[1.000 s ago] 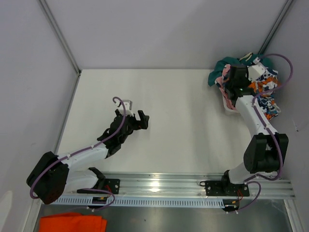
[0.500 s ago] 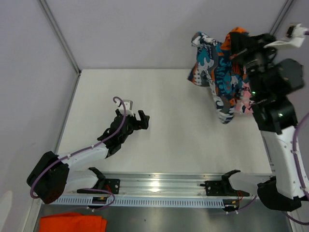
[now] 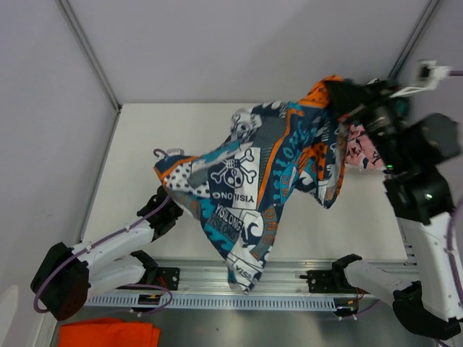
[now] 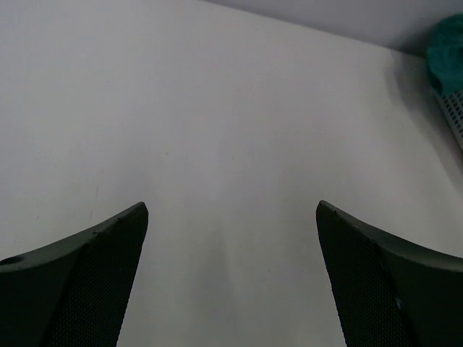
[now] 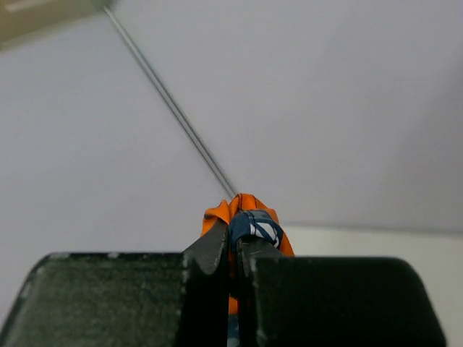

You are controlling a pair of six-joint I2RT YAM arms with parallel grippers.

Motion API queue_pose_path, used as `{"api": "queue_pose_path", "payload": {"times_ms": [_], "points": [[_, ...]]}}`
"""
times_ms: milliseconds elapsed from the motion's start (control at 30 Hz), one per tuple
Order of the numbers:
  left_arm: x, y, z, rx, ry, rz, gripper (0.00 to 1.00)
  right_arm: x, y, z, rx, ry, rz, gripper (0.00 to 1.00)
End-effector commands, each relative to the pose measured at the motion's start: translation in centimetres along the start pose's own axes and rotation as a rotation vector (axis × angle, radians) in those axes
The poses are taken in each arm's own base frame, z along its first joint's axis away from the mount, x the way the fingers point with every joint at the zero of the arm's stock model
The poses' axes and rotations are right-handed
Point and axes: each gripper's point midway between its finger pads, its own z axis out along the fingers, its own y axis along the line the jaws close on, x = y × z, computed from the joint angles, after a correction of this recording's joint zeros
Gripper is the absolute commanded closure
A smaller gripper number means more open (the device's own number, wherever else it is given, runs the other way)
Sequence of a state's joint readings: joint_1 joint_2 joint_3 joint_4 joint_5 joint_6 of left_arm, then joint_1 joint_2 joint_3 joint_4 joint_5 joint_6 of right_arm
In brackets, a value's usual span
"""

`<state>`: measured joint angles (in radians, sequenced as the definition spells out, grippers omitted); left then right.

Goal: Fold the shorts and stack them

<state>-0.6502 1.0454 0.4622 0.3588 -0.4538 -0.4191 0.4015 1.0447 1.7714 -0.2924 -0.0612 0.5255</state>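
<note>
The blue, orange and white graphic-print shorts point(image 3: 260, 188) hang in the air, spread wide over the middle of the table. My right gripper point(image 3: 340, 95) is raised high at the back right and shut on their orange edge. The right wrist view shows a bunch of orange and blue fabric point(image 5: 253, 220) pinched between the closed fingers of that gripper point(image 5: 239, 249). Pink shorts point(image 3: 360, 150) show behind the right arm. In the top view the hanging cloth hides my left gripper. In its wrist view the left gripper point(image 4: 231, 282) stands open over bare table. Teal shorts point(image 4: 447, 43) lie at the far right.
A white mesh basket point(image 4: 452, 116) sits under the teal shorts at the back right. A plain orange cloth point(image 3: 108, 334) lies below the mounting rail point(image 3: 239, 278) at the near left. Grey walls close the table at the back and left.
My right arm has lifted the graphic shorts out of the basket pile and swung them up and left. They now unfurl over the table and cover my left gripper. The left gripper stays open.
</note>
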Motion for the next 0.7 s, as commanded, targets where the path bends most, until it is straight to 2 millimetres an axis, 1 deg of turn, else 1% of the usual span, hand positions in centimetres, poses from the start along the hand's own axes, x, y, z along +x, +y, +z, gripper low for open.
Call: {"api": "queue_pose_path", "payload": {"times_ms": [0, 33, 67, 100, 133, 167, 200, 233, 267, 300, 333, 367, 400, 433, 467, 500, 533, 567, 600, 633, 667], "points": [[-1.9, 2.0, -1.0, -0.097, -0.093, -0.064, 0.01, 14.7, -10.2, 0.6, 0.271, 0.331, 0.088, 0.99], [-2.0, 2.1, -1.1, -0.100, -0.102, -0.068, 0.01, 17.2, -12.0, 0.3, 0.306, 0.382, 0.090, 0.98], [-2.4, 2.2, -1.3, -0.101, -0.117, -0.078, 0.01, 19.7, -13.5, 0.1, 0.322, 0.445, 0.098, 0.94], [-2.2, 2.3, -1.4, -0.100, -0.119, -0.081, 0.01, 24.0, -17.7, -0.2, 0.422, 0.563, 0.082, 0.64], [-2.2, 2.2, -1.4, -0.098, -0.120, -0.082, 0.01, 25.8, -19.6, -0.4, 0.486, 0.628, 0.077, 0.35], [-2.1, 2.2, -1.3, -0.096, -0.117, -0.079, 0.01, 28.2, -21.8, -2.2, 0.582, 0.756, 0.074, 0.17], [-2.0, 2.2, -1.2, -0.097, -0.111, -0.075, 0.01, 30.3, -24.2, -2.4, 0.641, 0.839, 0.045, 0.08], [-2.0, 2.2, -1.2, -0.100, -0.108, -0.072, 0.01, 30.7, -24.6, -2.5, 0.653, 0.855, 0.035, 0.08], [-2.2, 2.0, -1.0, -0.101, -0.106, -0.071, 0.01, 31.0, -24.6, -2.1, 0.623, 0.837, 0.021, 0.08], [-1.7, 2.1, -0.9, -0.107, -0.090, -0.058, 0.01, 31.6, -23.5, -2.1, 0.563, 0.837, 0.013, 0.08], [-2.0, 1.9, -0.7, -0.106, -0.092, -0.059, 0.01, 32.2, -22.8, -3.7, 0.531, 0.840, 0.007, 0.08], [-1.9, 1.9, -0.6, -0.108, -0.085, -0.055, 0.01, 32.1, -22.1, -3.5, 0.488, 0.808, -0.004, 0.08], [-1.6, 2.0, -0.5, -0.112, -0.076, -0.049, 0.01, 32.3, -21.3, -4.1, 0.461, 0.811, -0.011, 0.08], [-1.3, 2.0, -0.4, -0.114, -0.068, -0.045, 0.01, 32.6, -20.2, -5.5, 0.431, 0.821, -0.013, 0.09], [-1.5, 1.9, -0.4, -0.114, -0.068, -0.048, 0.01, 32.9, -19.7, -6.3, 0.411, 0.835, -0.019, 0.09], [-1.2, 2.0, -0.3, -0.121, -0.060, -0.045, 0.01, 33.2, -19.3, -7.2, 0.398, 0.846, -0.027, 0.10], [-1.2, 2.0, -0.2, -0.122, -0.057, -0.045, 0.01, 33.0, -17.7, -8.1, 0.352, 0.844, -0.039, 0.11], [-1.2, 2.0, -0.2, -0.125, -0.056, -0.045, 0.01, 34.3, -17.5, -9.8, 0.339, 0.885, -0.042, 0.12], [-1.2, 2.0, -0.1, -0.126, -0.053, -0.046, 0.01, 34.7, -16.9, -10.7, 0.318, 0.902, -0.047, 0.12], [-1.0, 2.0, 0.0, -0.129, -0.048, -0.046, 0.01, 35.6, -15.5, -11.7, 0.271, 0.933, -0.046, 0.13], [-1.2, 1.9, 0.0, -0.129, -0.048, -0.052, 0.01, 36.3, -14.8, -13.1, 0.243, 0.965, -0.045, 0.14]]}}
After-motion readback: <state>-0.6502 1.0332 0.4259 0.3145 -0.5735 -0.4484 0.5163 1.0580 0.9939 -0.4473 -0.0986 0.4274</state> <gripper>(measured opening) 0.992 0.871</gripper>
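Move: The patterned shorts hang from the shut right fingers high above the table, their middle swung about 17 cm left, 14 cm back and 15 cm below that hand. The bare table they are thrown onto is some 7 cm back and 7 cm left of it, about 60 cm down. The bin lies roughly 22 cm ahead, 25 cm right and 55 cm down. From the left hand, that table spot is about 15 cm back, 23 cm right and 15 cm down. The patterned shorts are flung down onto the table in front of the right arm: the right hand whips down about 44 cm and some 16 cm forward, tipping its fingers steeply downward and opening wide on the way down to let go. It then draws back and rises a little, tilting partway up again, while the open left hand shifts slightly left. ##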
